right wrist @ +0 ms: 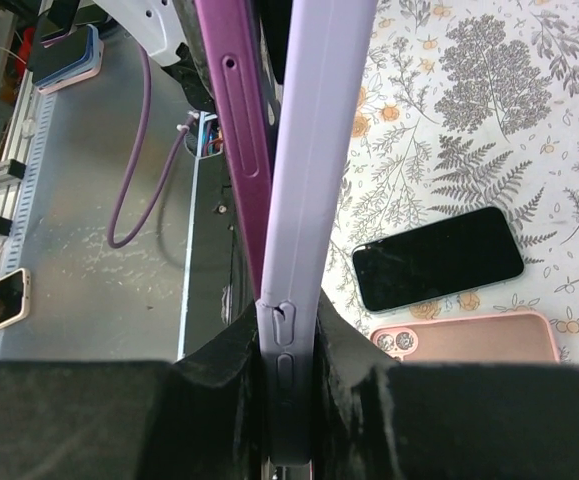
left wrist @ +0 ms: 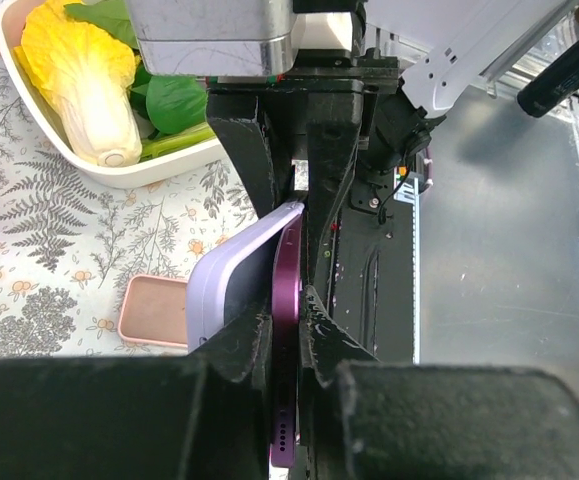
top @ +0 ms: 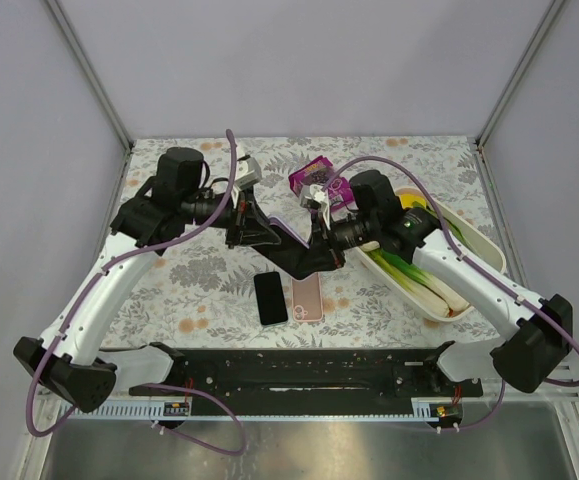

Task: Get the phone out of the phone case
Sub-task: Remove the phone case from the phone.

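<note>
A dark purple phone is partly peeled out of a lavender phone case, both held in the air on edge between the two arms. My left gripper is shut on the phone's edge, its bottom end with speaker holes toward the camera. My right gripper is shut on the phone case at its side buttons. The phone angles away from the case to the left. From above, both grippers meet over the table's middle and hide only part of the phone and case.
A black phone and a pink case lie on the floral cloth just below the grippers. A white tray of cabbage and greens sits at the right. A purple packet lies behind. The black base rail runs along the near edge.
</note>
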Controlling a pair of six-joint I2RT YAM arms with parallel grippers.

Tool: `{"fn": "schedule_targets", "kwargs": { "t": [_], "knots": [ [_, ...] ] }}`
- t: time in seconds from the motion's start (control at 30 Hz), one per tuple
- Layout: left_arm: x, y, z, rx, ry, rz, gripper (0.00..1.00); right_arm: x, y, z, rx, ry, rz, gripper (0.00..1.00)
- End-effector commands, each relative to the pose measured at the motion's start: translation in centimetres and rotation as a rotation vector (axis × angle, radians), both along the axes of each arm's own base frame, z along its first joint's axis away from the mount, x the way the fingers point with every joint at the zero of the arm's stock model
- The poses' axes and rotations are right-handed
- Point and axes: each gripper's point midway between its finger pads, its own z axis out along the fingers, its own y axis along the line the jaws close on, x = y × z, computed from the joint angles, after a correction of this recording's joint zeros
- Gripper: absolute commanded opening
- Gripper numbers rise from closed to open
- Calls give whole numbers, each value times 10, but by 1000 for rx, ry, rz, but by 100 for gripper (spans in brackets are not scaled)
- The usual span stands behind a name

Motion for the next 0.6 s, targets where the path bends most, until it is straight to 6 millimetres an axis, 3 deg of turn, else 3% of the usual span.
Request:
{"fn": "schedule_targets", "kwargs": {
  "t": [0.0,0.07,0.17,0.33,0.37,0.57],
  "knots": [
    [-12,-1,2,37,-73,-57,0,26,6,29,95,-97,-114,0],
    [-8,0,-1,61,-92,-54,0,29,6,25,90,-97,-129,0],
    [-5,1,-8,84,-113,-61,0,31,6,24,88,-102,-142,9],
    [0,6,-20,133,-186,-78,0,33,4,20,77,-104,-165,32],
    [2,8,-22,146,-203,-75,0,34,4,19,74,-106,-167,44],
    [7,11,-36,191,-251,-90,0,34,3,20,74,-103,-169,68]
  ]
}}
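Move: The phone, its lavender case already gaping at the left end, is held by both hands; its middle lies about 6 cm right of the left hand, 1 cm back and 3 cm down, and so about 6 cm left of the right hand, level in reach, 3 cm up. On the table, some 9 cm farther out than the right hand and 24 cm below, lie a pink case straight out and a black phone about 11 cm to its left. The right fingers let go of the right-hand end of the lavender case, spreading from a narrow grip to over half open as that hand eases forward some 2.5 cm. The left hand keeps its pinch on the phone's left end, sinks nearly 4 cm with gathering speed and tips its fingers down about 10 degrees. ##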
